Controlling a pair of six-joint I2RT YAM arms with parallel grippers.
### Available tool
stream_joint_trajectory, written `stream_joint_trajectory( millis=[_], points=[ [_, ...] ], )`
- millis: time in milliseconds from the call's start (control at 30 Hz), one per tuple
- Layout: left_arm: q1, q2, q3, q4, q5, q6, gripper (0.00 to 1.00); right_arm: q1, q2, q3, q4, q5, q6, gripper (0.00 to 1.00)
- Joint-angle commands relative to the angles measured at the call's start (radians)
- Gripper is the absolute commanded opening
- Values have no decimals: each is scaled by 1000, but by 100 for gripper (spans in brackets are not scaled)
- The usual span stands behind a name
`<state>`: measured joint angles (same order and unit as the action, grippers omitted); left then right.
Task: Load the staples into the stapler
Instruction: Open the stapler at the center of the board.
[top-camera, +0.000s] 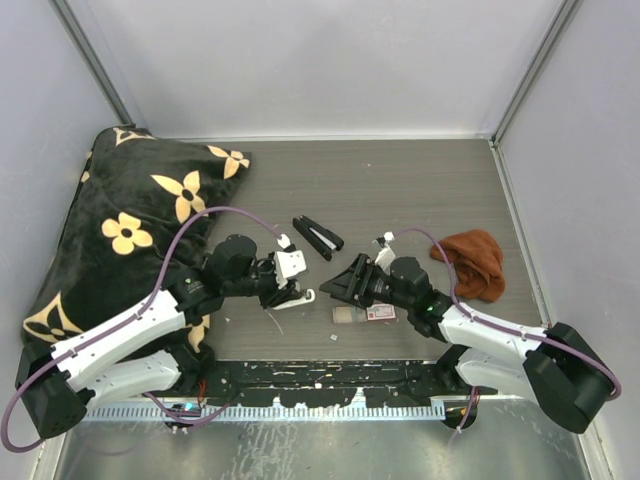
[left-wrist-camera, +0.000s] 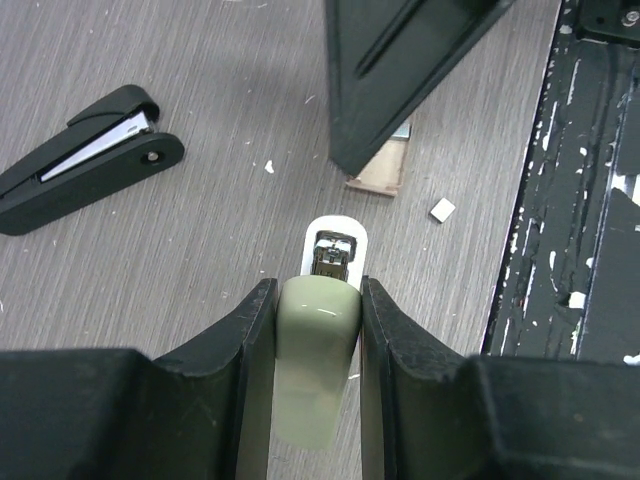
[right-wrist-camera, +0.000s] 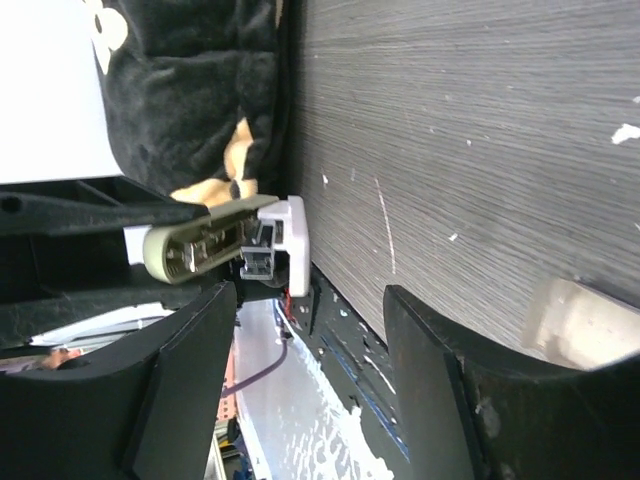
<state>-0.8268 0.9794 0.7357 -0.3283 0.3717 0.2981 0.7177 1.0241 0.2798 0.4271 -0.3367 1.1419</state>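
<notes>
My left gripper (left-wrist-camera: 315, 292) is shut on the cream-green top of a small stapler (left-wrist-camera: 316, 350). The stapler's white base and metal magazine (left-wrist-camera: 335, 248) stick out ahead of the fingers, well above the table. In the top view this gripper (top-camera: 282, 281) is left of centre. My right gripper (top-camera: 346, 284) faces it from the right, open and with nothing between its fingers (right-wrist-camera: 310, 300). The held stapler (right-wrist-camera: 205, 245) shows beyond those fingers. A tiny red-and-white box (top-camera: 381, 313) lies under the right arm, with a small greyish block (top-camera: 347, 316) beside it. I cannot tell whether that block is the staples.
A black stapler (top-camera: 318, 237) lies open-mouthed on the table behind both grippers (left-wrist-camera: 85, 160). A black pillow with tan flowers (top-camera: 120, 220) fills the left side. A brown cloth (top-camera: 474, 262) lies at the right. A small white scrap (left-wrist-camera: 442, 209) sits near the table's front edge.
</notes>
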Motion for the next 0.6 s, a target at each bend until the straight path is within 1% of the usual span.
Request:
stream_joint_trajectory(
  millis=[0, 200, 300, 567],
  points=[
    [-19, -49, 4, 88, 32, -10, 0, -1, 58, 71, 115, -56, 18, 64],
    [-29, -69, -1, 89, 26, -6, 0, 18, 123, 96, 137, -73, 19, 57],
    [-30, -73, -2, 91, 24, -7, 0, 22, 130, 89, 137, -70, 23, 53],
    [-31, -72, -2, 94, 20, -6, 0, 42, 155, 85, 148, -69, 30, 47]
  ],
)
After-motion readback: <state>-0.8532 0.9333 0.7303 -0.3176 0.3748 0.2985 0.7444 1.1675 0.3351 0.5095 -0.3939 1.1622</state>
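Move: The green-and-white stapler sits in my left hand's grip, its middle some 2 cm to that hand's right and 1 cm back and below. From my right hand its middle is about 7 cm to the left, 2 cm back and nearly level. On the table, the black stapler lies about 10 cm ahead and 3 cm left of my right hand; the clear tray is 7 cm back and 4 cm right, the staple box 7 cm back and 12 cm right, all some 10 cm below. I bring my right hand about 2 cm to the left, towards the white end of the stapler, narrowing its fingers from some two-thirds open to about half, and ease to a stop with the tips right by that end. My left hand keeps its pinch on the green body and edges up and slightly back, little more than 1 cm, then holds there. ##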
